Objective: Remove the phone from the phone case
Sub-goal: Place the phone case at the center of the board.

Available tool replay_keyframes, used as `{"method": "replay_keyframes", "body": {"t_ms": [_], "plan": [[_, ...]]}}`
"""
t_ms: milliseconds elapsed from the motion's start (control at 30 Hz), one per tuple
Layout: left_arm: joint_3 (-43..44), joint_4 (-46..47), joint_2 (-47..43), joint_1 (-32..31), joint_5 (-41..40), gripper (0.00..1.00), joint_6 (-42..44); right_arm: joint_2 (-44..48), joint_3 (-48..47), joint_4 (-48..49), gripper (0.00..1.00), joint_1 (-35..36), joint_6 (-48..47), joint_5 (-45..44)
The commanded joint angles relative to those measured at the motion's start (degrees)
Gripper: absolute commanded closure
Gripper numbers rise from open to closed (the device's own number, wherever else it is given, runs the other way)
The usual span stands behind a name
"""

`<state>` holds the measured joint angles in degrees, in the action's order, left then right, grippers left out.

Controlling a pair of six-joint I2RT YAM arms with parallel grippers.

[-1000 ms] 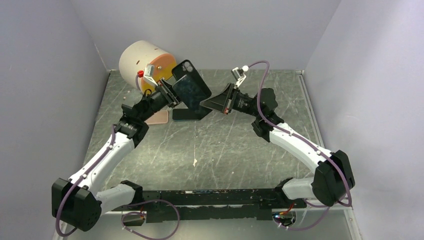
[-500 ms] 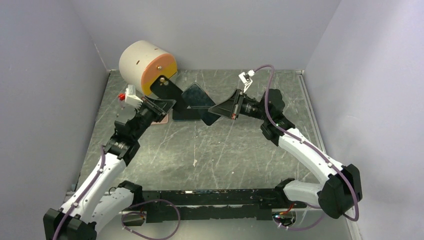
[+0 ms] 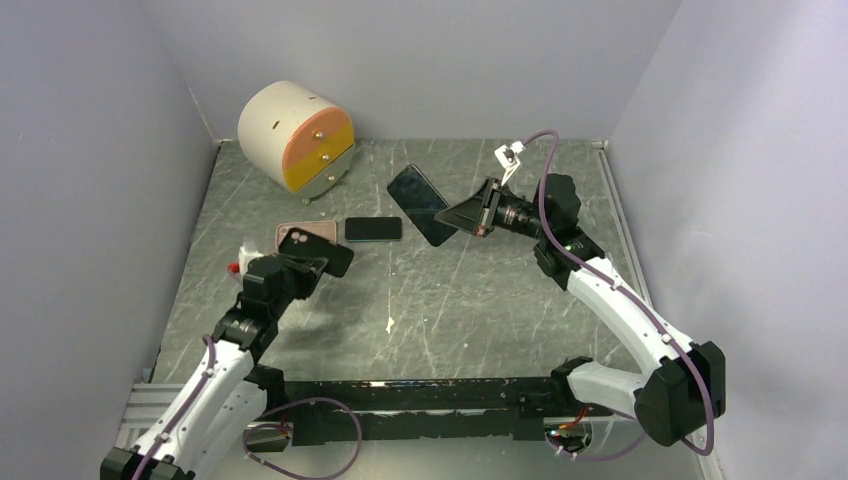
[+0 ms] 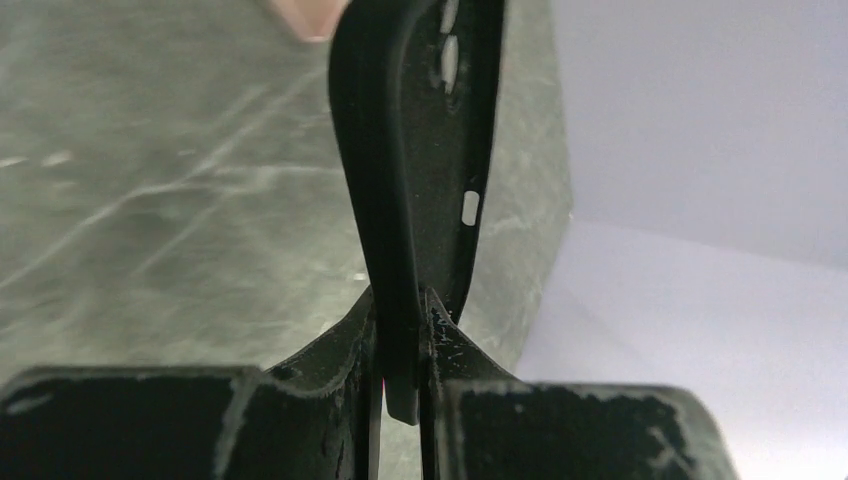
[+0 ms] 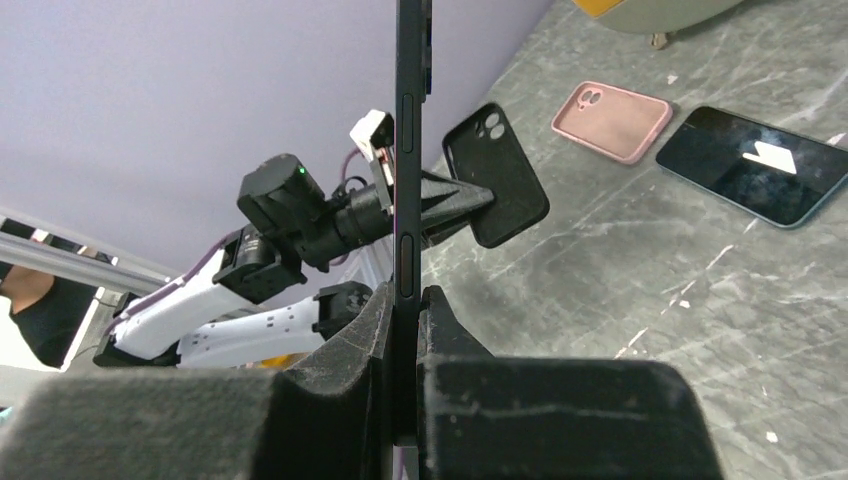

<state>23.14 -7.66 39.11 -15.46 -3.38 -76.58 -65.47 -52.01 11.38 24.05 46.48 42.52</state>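
Observation:
The black phone case (image 3: 322,252) is empty and hangs above the table's left side, with my left gripper (image 3: 298,264) shut on its edge. The left wrist view shows the case (image 4: 410,150) edge-on, pinched at its lower end by the left gripper (image 4: 400,335). The dark phone (image 3: 418,203) is bare and held tilted in the air by my right gripper (image 3: 447,216), well apart from the case. In the right wrist view the phone (image 5: 408,150) stands edge-on in the right gripper (image 5: 407,305). Beyond it the case (image 5: 497,175) hangs in the left gripper.
A second dark phone (image 3: 373,229) lies flat mid-table, screen up, with a pink case (image 3: 293,233) to its left, partly behind the black case. A round white and orange drawer unit (image 3: 295,135) stands at the back left. Purple walls close in the table.
The phone has come out of the black case. My left arm drew the case down and left toward the front; my right arm carried the phone to the right.

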Motion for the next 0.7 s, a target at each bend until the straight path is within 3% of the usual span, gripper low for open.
{"method": "replay_keyframes", "body": {"t_ms": [0, 200, 667], "plan": [[-5.4, -5.2, -5.4, 1.0, -7.0, 0.97, -11.8, 3.1, -1.4, 1.1, 1.00, -0.7, -2.9, 0.7], [-10.7, -4.1, -6.7, 1.3, -9.5, 0.98, -17.7, 3.1, -0.9, 0.1, 1.00, -1.6, -4.5, 1.8], [-12.2, 15.0, 15.0, 5.9, -8.3, 0.96, -19.0, 1.4, -1.3, -0.5, 1.00, -3.0, -6.6, 5.1]]}}
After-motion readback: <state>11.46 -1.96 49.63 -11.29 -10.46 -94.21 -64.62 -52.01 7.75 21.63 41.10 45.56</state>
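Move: The left hand holds the black case over bare board; the spot below it lies about 3 cm ahead, 4 cm to its left and some 15 cm down. On the board, the pink case lies around 14 cm ahead and 7 cm left of the hand, and the phone lying beside it about 15 cm ahead and 10 cm right. From the right hand that spot is roughly 34 cm left, 4 cm ahead and 31 cm below. Down about 11 cm and some 4 cm to the left goes the left hand, lowering the still pinched black case towards the bare board on the near side of the pink case. It draws back a little at first, then eases forward again as the descent slows, while the wrist turns roughly 20 degrees counter-clockwise and tips its fingers further down; they keep their grip. ##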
